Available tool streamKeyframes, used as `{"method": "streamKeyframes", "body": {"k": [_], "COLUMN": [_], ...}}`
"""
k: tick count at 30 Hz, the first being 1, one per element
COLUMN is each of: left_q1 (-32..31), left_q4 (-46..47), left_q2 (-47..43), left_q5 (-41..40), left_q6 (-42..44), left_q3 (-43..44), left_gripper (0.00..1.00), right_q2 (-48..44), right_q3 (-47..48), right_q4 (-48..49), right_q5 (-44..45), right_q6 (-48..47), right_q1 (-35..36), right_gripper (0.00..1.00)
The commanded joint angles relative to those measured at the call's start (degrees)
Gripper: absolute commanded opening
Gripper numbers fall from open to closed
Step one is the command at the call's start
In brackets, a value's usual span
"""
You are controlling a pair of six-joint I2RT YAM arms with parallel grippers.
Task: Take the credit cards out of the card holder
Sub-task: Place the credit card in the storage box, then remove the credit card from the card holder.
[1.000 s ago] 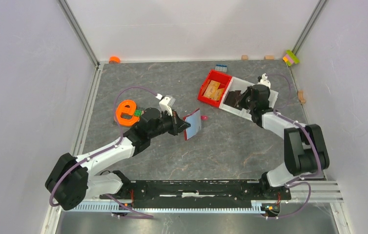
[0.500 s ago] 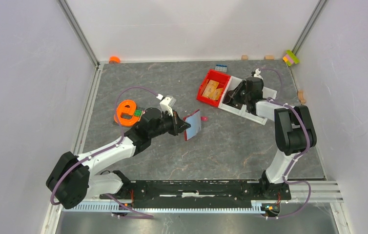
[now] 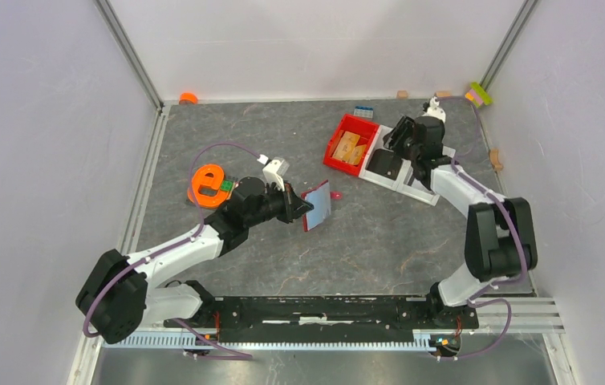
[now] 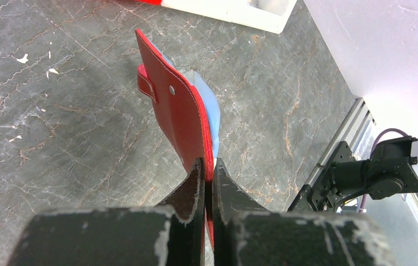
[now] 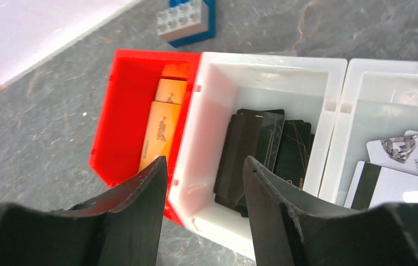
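Observation:
My left gripper (image 3: 303,210) is shut on the lower edge of the dark red card holder (image 3: 318,206) and holds it upright above the table's middle. In the left wrist view the holder (image 4: 176,113) stands on edge between my fingertips (image 4: 207,166). A light blue credit card (image 4: 211,108) sticks out on its right side. My right gripper (image 3: 404,138) is open and empty, above the white bin (image 3: 413,191). In the right wrist view its jaws (image 5: 204,166) straddle the wall between the red bin and the white bin. Dark cards (image 5: 262,149) lie in the white bin.
The red bin (image 5: 118,127) holds tan wooden pieces (image 5: 159,127). White cards (image 5: 401,166) lie in the white bin's second compartment. A blue and grey brick (image 5: 187,19) lies behind the bins. An orange e-shaped piece (image 3: 209,184) sits by my left arm. Small blocks line the back wall.
My right gripper has lifted and moved toward the back, away from the dark cards in the white bin. My left gripper and the card holder have not moved.

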Motion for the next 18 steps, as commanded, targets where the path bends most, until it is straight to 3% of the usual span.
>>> {"method": "streamKeyframes", "body": {"k": [1,4,7,8,9,10,14,18], "left_q1": [0.04,0.06,0.03,0.06,0.00,0.06,0.02,0.06], "left_q4": [2.85,3.37,5.04,6.24,7.40,8.44,9.68,8.93], "left_q2": [-0.74,-1.07,-1.52,-1.63,-1.85,-2.00,-2.79,-3.88], "left_q5": [1.13,1.61,3.20,3.86,4.82,5.52,6.74,5.29], "left_q6": [1.17,1.01,0.45,0.25,-0.13,-0.49,-0.77,0.08], "left_q3": [2.52,2.20,1.63,1.19,0.86,0.51,0.06,-0.25], "left_gripper": [0.02,0.02,0.02,0.02,0.02,0.02,0.02,0.02], "right_q2": [-8.97,-14.25,-19.82,-21.69,-23.85,-26.01,-34.84,-42.76], "right_q3": [-3.33,-6.17,-9.93,-11.91,-14.25,-15.93,-25.51,-42.14], "right_q4": [2.02,2.55,2.46,2.91,4.10,4.55,7.76,27.05], "right_q5": [0.63,0.81,0.31,-0.66,-2.35,-4.83,-7.77,-7.67], "right_q6": [-4.24,-5.99,-7.82,-8.28,-8.80,-9.24,-9.63,-5.79], "right_q1": [2.95,7.05,11.31,12.57,13.44,13.91,15.55,15.55], "right_gripper": [0.59,0.60,0.71,0.78,0.95,0.98,0.98,0.98]}}
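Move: Just over the black cards in the storage box's middle bay, the empty right hand has them about 9 cm below it, straight underneath. The card holder lies some 20 cm back and 21 cm to its left, near its own height. About 9 cm down are the red bay, 10 cm left and 4 cm ahead, and the white cards, 9 cm right and 4 cm back. From the left hand gripping it, the holder's middle is 2 cm ahead and 4 cm right. Leaving the storage box, the right hand first climbs about 7 cm, then swings back some 16 cm and 8 cm left towards the card holder, sinking slightly late on. It turns counter-clockwise, its fingertips tip upward, and the half-open fingers spread wide. Meanwhile the left hand keeps its pinch on the holder and lifts it about 3 cm. ##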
